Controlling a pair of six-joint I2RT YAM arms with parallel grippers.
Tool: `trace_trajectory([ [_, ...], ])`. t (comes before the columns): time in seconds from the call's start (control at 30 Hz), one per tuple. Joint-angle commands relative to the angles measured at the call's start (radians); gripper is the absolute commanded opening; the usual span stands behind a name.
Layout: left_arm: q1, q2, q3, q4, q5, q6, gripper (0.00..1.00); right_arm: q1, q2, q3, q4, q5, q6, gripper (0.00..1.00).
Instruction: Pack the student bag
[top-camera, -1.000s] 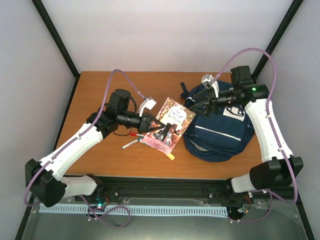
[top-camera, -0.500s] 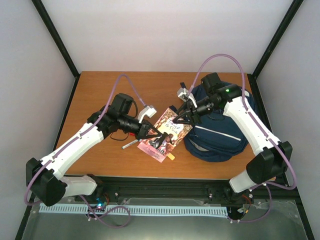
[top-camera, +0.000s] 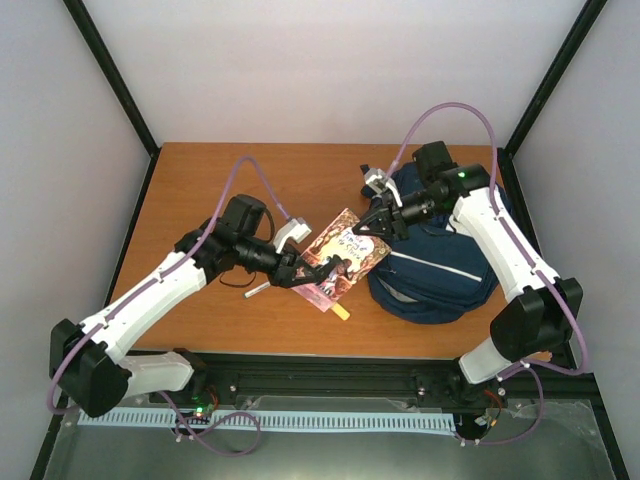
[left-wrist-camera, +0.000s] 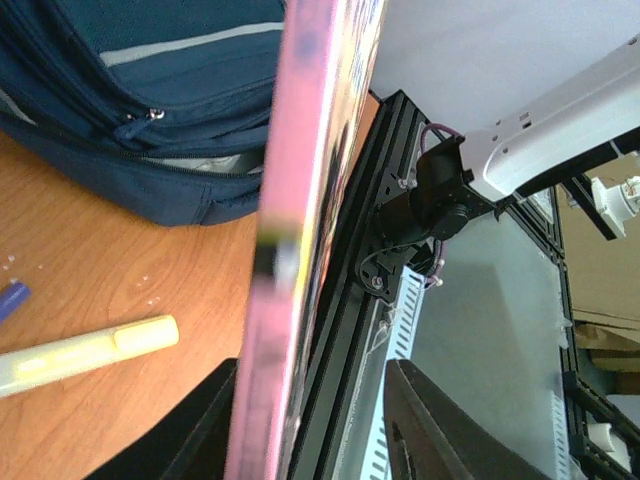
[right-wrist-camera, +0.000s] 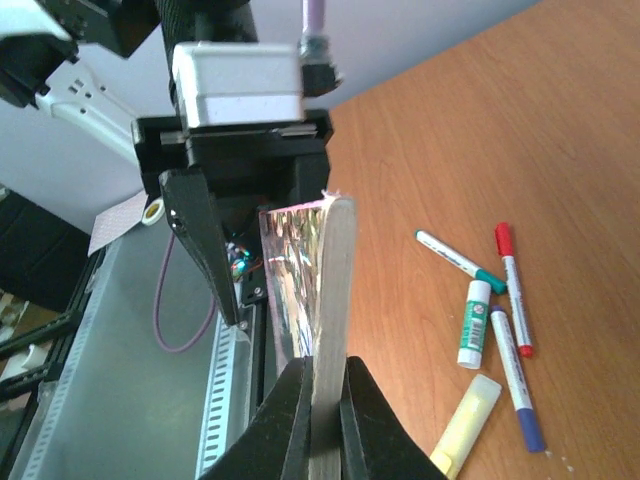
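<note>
The student bag (top-camera: 440, 270), navy with a white stripe, lies at the table's right; its zip pockets (left-wrist-camera: 150, 100) show in the left wrist view. A pink-covered book (top-camera: 340, 255) hangs tilted above the table between both grippers. My right gripper (top-camera: 372, 225) is shut on the book's page edge (right-wrist-camera: 335, 270), its fingers (right-wrist-camera: 290, 420) pressed to both sides. My left gripper (top-camera: 300, 268) is open around the book's lower end (left-wrist-camera: 300, 200). The cover lies by the left finger (left-wrist-camera: 190, 430), with a gap to the right finger (left-wrist-camera: 440, 430).
Under the book on the wood lie a yellow highlighter (right-wrist-camera: 465, 425), a glue stick (right-wrist-camera: 475, 320), a red marker (right-wrist-camera: 510, 285), a green-capped marker (right-wrist-camera: 460, 262) and a blue pen (right-wrist-camera: 515, 375). The black frame rail (left-wrist-camera: 370, 300) runs along the near table edge.
My right arm swung left from the bag and its jaws closed on the book's upper edge. My left jaws have parted from the book, which now leans further to the right.
</note>
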Motion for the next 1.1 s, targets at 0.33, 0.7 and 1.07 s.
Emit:
trace_trajectory([
  [0.33, -0.009, -0.096, -0.082, 0.043, 0.058, -0.041, 0.18, -0.067, 0.013, 0.006, 0.046, -0.049, 0.014, 0.03],
  [0.7, -0.009, -0.098, -0.099, 0.131, 0.059, -0.105, 0.01, -0.089, 0.009, -0.020, 0.098, 0.036, 0.072, 0.31],
  [1.07, -0.009, -0.045, -0.163, 0.350, -0.124, -0.317, 0.01, -0.287, -0.125, -0.201, 0.067, 0.374, -0.028, 0.55],
])
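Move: The left hand's open fingers straddle the spine near the pink book's lower end. The book's middle is about 4 cm to its right, level front to back, some 3 cm above; the yellow highlighter lies on the table 5 cm ahead, 1 cm right, 23 cm below. From the right hand, shut on the book's far page edge, the backpack's middle is about 12 cm ahead, 20 cm right, 24 cm down; the book's middle is 6 cm back, 4 cm left and 3 cm lower. Drawing back barely 1.5 cm, the left hand shuts its fingers on the pink spine, while the right keeps its pinch and shifts slightly forward and right. The right fingers then open about halfway and let go, and that hand sweeps roughly 9 cm right, 6 cm forward and 4 cm down towards the backpack, turning some 20 degrees clockwise; the left finally eases forward again, turning slightly counter-clockwise. ##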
